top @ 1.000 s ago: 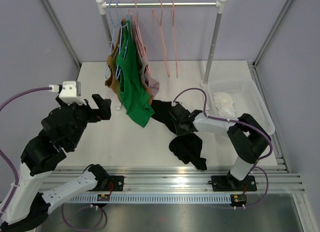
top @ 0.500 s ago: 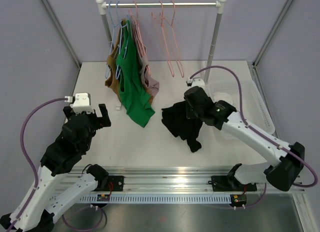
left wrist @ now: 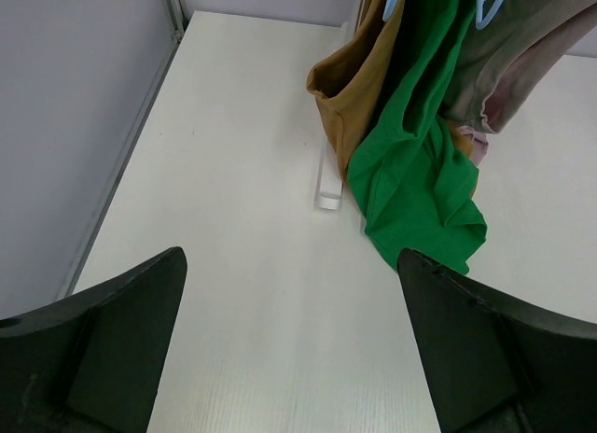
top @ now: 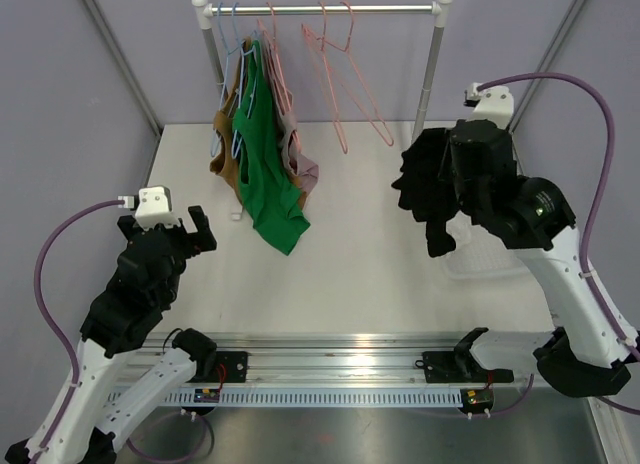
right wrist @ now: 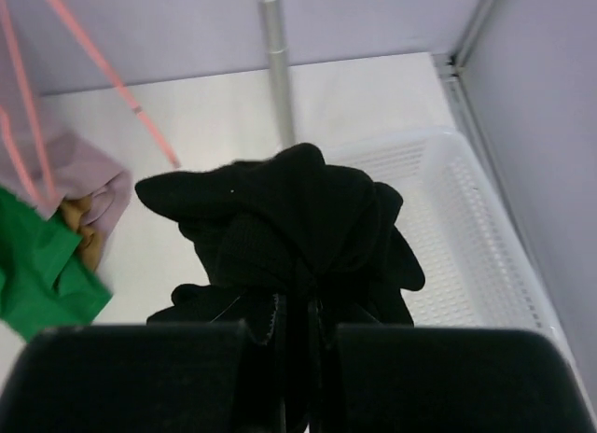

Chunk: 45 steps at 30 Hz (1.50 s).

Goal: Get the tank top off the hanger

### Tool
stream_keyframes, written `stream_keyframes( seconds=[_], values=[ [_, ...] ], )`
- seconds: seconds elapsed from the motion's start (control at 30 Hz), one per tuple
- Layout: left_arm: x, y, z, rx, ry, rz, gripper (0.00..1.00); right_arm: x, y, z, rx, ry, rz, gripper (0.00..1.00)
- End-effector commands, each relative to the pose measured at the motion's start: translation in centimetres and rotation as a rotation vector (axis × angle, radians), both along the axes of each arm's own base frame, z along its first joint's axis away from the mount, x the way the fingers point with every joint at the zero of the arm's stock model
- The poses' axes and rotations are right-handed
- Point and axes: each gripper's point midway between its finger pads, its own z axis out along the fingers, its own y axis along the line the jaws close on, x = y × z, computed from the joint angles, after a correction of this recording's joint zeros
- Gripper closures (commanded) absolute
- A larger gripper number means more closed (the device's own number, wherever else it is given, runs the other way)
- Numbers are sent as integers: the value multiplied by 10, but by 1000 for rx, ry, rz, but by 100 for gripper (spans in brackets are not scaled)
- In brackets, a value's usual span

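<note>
My right gripper [right wrist: 298, 316] is shut on the black tank top [right wrist: 289, 209], which hangs bunched from it in the air. In the top view the black tank top [top: 425, 189] dangles at the left of the right arm, over the near left edge of the white basket [top: 480, 266]; the jaws are hidden behind the cloth. An empty pink hanger [top: 360, 104] swings tilted on the rail [top: 320, 8]. My left gripper [top: 195, 229] is open over the table's left side; in the left wrist view the left gripper [left wrist: 289, 256] holds nothing.
A green garment [top: 265, 164], a brown one [top: 225, 134] and a pale pink one [top: 303, 166] hang at the rail's left end, reaching the table. The rack's right post [top: 428, 84] stands just left of the basket [right wrist: 466, 237].
The right arm has lifted the black tank top off the table and carried it up and right, over the basket. The empty pink hanger has swung right. The left arm drew back slightly.
</note>
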Motion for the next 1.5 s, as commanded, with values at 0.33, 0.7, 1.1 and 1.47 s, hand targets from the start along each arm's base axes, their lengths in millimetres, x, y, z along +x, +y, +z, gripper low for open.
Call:
stream_keyframes(
  seconds=[0.33,0.7,1.1,1.47],
  values=[
    [14,-4,8,-60,-36,-31,1,69,-118,-87,51,165,-327,100],
    [20,-18,10,-90,-14,-100,1,118,-125,-237,166,438,-319,50],
    [18,-76,113,-324,-62,-350,1,69,-78,-115,356,193,-60,0],
    [89,-101,176,-240,-44,-332,1,1,28,-95,752,162,490,3]
  ],
)
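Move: My right hand holds the black tank top high over the table; the white basket it is bound for sits about 10 cm ahead, 14 cm right and 38 cm below. The rack's right foot stands some 20 cm ahead, 6 cm left and 40 cm down. From my empty left hand, the mauve tank top on its pink hanger is roughly 25 cm ahead, 19 cm right and slightly lower; the green top is 18 cm ahead, 15 cm right and 10 cm lower. I swing the black tank top right over the basket, then lower it some 27 cm and a little forward, fingers tipping down, and open wide to let it go. I lift that empty hand about 19 cm, drawing it left and back, rolling and turning counter-clockwise. Meanwhile my open left hand, after barely shifting, climbs about 18 cm, going right and forward towards the mauve top's hanger and turning clockwise. ##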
